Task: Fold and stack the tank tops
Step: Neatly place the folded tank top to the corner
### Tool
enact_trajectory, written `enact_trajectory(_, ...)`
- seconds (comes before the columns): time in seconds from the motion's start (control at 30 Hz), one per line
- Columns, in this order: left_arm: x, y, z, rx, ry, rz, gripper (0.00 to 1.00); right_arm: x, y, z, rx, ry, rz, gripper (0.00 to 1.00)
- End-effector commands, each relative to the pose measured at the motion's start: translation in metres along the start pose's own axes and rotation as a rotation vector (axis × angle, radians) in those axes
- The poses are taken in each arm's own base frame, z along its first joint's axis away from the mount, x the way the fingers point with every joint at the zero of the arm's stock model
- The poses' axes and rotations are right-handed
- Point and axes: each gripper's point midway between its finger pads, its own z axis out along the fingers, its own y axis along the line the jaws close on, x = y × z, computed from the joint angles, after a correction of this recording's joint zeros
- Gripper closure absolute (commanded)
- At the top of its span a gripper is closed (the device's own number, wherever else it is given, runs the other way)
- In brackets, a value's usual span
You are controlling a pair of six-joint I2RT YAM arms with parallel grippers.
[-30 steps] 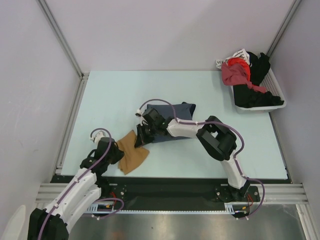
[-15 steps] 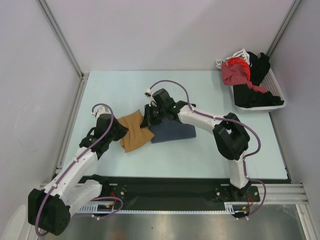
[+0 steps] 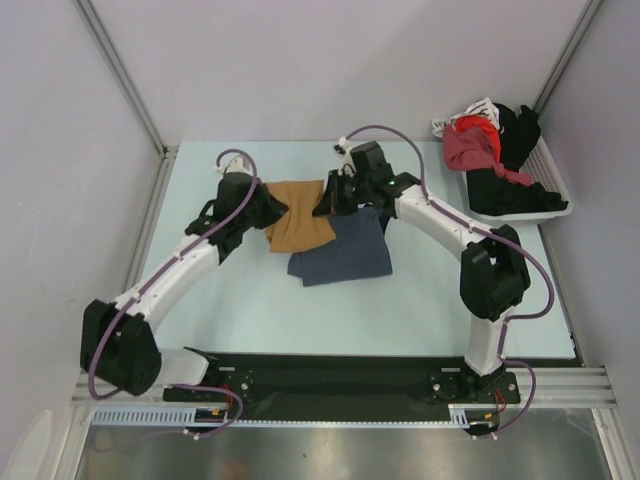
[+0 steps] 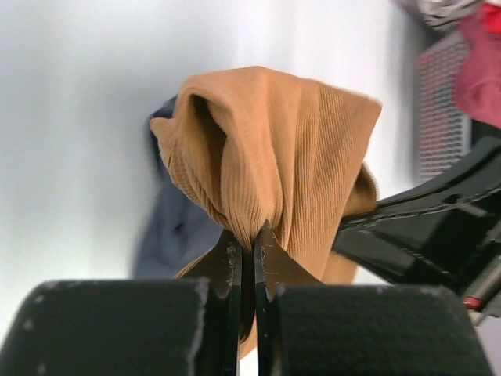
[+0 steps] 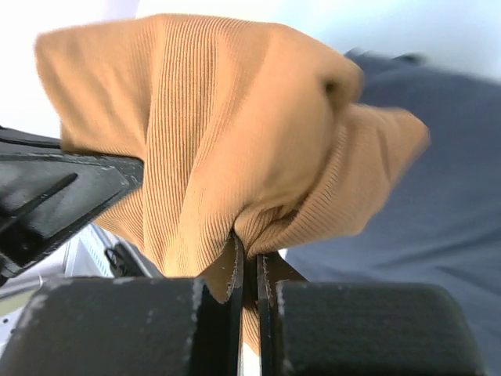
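Note:
The tan-brown tank top (image 3: 300,226) hangs folded between both grippers above the back middle of the table. My left gripper (image 3: 266,211) is shut on its left edge and my right gripper (image 3: 326,204) is shut on its right edge. The wrist views show ribbed tan cloth (image 4: 274,149) pinched between the left fingers (image 4: 249,247), and tan cloth (image 5: 211,133) between the right fingers (image 5: 250,258). The slate-blue tank top (image 3: 345,252) lies folded flat on the table just below and in front of the tan one, partly under it.
A white basket (image 3: 560,205) with red and black clothes stands at the back right corner. Grey walls with metal posts enclose the pale table (image 3: 220,290). The arm bases sit on a black rail at the near edge.
Both grippers have carried the tan tank top from the near left of the table up and back, over the far edge of the blue one. The blue tank top has stayed down.

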Motion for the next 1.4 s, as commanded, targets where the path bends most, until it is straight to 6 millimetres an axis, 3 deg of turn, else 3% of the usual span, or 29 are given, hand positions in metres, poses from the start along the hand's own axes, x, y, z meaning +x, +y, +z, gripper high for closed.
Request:
enact_trajectory(0.0, -0.021, -0.061, 0.01, 0.166, -0.029, 0.065, 1.0, -0.026, 0.006, -0.043, -0.019, -0.071, -0.031, 1.0)
enact_trajectory(0.13, -0.008, -0.082, 0.03, 0.178, 0.021, 0.089, 1.0, -0.026, -0.016, -0.062, 0.014, -0.094, -0.004, 1.0)
enact_trajectory(0.17, 0.006, -0.083, 0.041, 0.177, 0.063, 0.093, 1.0, -0.024, -0.021, -0.064, 0.018, -0.094, 0.004, 1.0)
enact_trajectory(0.23, 0.014, -0.086, 0.051, 0.188, 0.081, 0.094, 1.0, -0.02, -0.042, -0.071, 0.041, -0.099, 0.032, 1.0)
enact_trajectory(0.37, 0.05, -0.071, 0.085, 0.148, 0.169, 0.115, 1.0, 0.003, -0.074, -0.07, 0.081, -0.067, 0.074, 1.0)
enact_trajectory(0.4, 0.057, -0.069, 0.089, 0.146, 0.189, 0.117, 1.0, 0.02, -0.089, -0.066, 0.102, -0.038, 0.103, 1.0)
enact_trajectory(0.53, 0.091, -0.053, 0.121, 0.075, 0.264, 0.169, 1.0, 0.046, -0.125, -0.051, 0.121, -0.007, 0.173, 1.0)
enact_trajectory(0.63, 0.106, -0.045, 0.131, 0.032, 0.281, 0.218, 0.99, 0.065, -0.151, -0.044, 0.168, 0.027, 0.239, 1.0)
enact_trajectory(0.73, 0.119, -0.035, 0.135, 0.017, 0.311, 0.235, 0.91, 0.067, -0.162, -0.054, 0.239, 0.004, 0.258, 0.92)
enact_trajectory(0.77, 0.122, -0.034, 0.134, 0.018, 0.315, 0.246, 0.84, 0.071, -0.165, -0.059, 0.26, -0.002, 0.263, 0.79)
enact_trajectory(0.8, 0.123, -0.033, 0.133, 0.014, 0.312, 0.253, 0.62, 0.067, -0.161, -0.065, 0.268, -0.023, 0.252, 0.68)
enact_trajectory(0.83, 0.122, -0.033, 0.13, 0.012, 0.305, 0.26, 0.51, 0.066, -0.162, -0.069, 0.286, -0.039, 0.248, 0.59)
enact_trajectory(0.87, 0.119, -0.033, 0.129, 0.008, 0.295, 0.27, 0.43, 0.067, -0.164, -0.072, 0.303, -0.045, 0.254, 0.45)
enact_trajectory(0.9, 0.119, -0.033, 0.128, 0.013, 0.293, 0.275, 0.33, 0.065, -0.162, -0.075, 0.305, -0.055, 0.246, 0.4)
enact_trajectory(0.93, 0.115, -0.036, 0.125, 0.021, 0.282, 0.275, 0.29, 0.064, -0.163, -0.076, 0.312, -0.059, 0.251, 0.38)
enact_trajectory(1.0, 0.112, -0.04, 0.124, 0.029, 0.275, 0.28, 0.24, 0.058, -0.165, -0.077, 0.314, -0.067, 0.255, 0.34)
enact_trajectory(1.17, 0.102, -0.052, 0.129, 0.035, 0.271, 0.293, 0.23, 0.047, -0.168, -0.07, 0.289, -0.073, 0.276, 0.33)
enact_trajectory(1.37, 0.108, -0.052, 0.148, 0.014, 0.311, 0.291, 0.25, 0.035, -0.173, -0.054, 0.272, -0.062, 0.285, 0.37)
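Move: The folded brown tank top is already pinched at opposite edges by both hands, its middle roughly 4 cm to the left hand's right and 4 cm to the right hand's left, about 4 cm below either. The folded blue tank top it is bound for lies on the table: its middle is some 14 cm right and 2 cm back of the left hand, 16 cm below; from the right hand about 6 cm right, 1 cm back and 15 cm below. The brown tank top, hung between both pinching hands, is swept about 12 to 15 cm right over the blue one and lowered some 13 cm onto it, the hands turning clockwise by nearly 20 degrees. Both grippers then open wide, let go of its edges and back off upward a few centimetres, easing forward. ##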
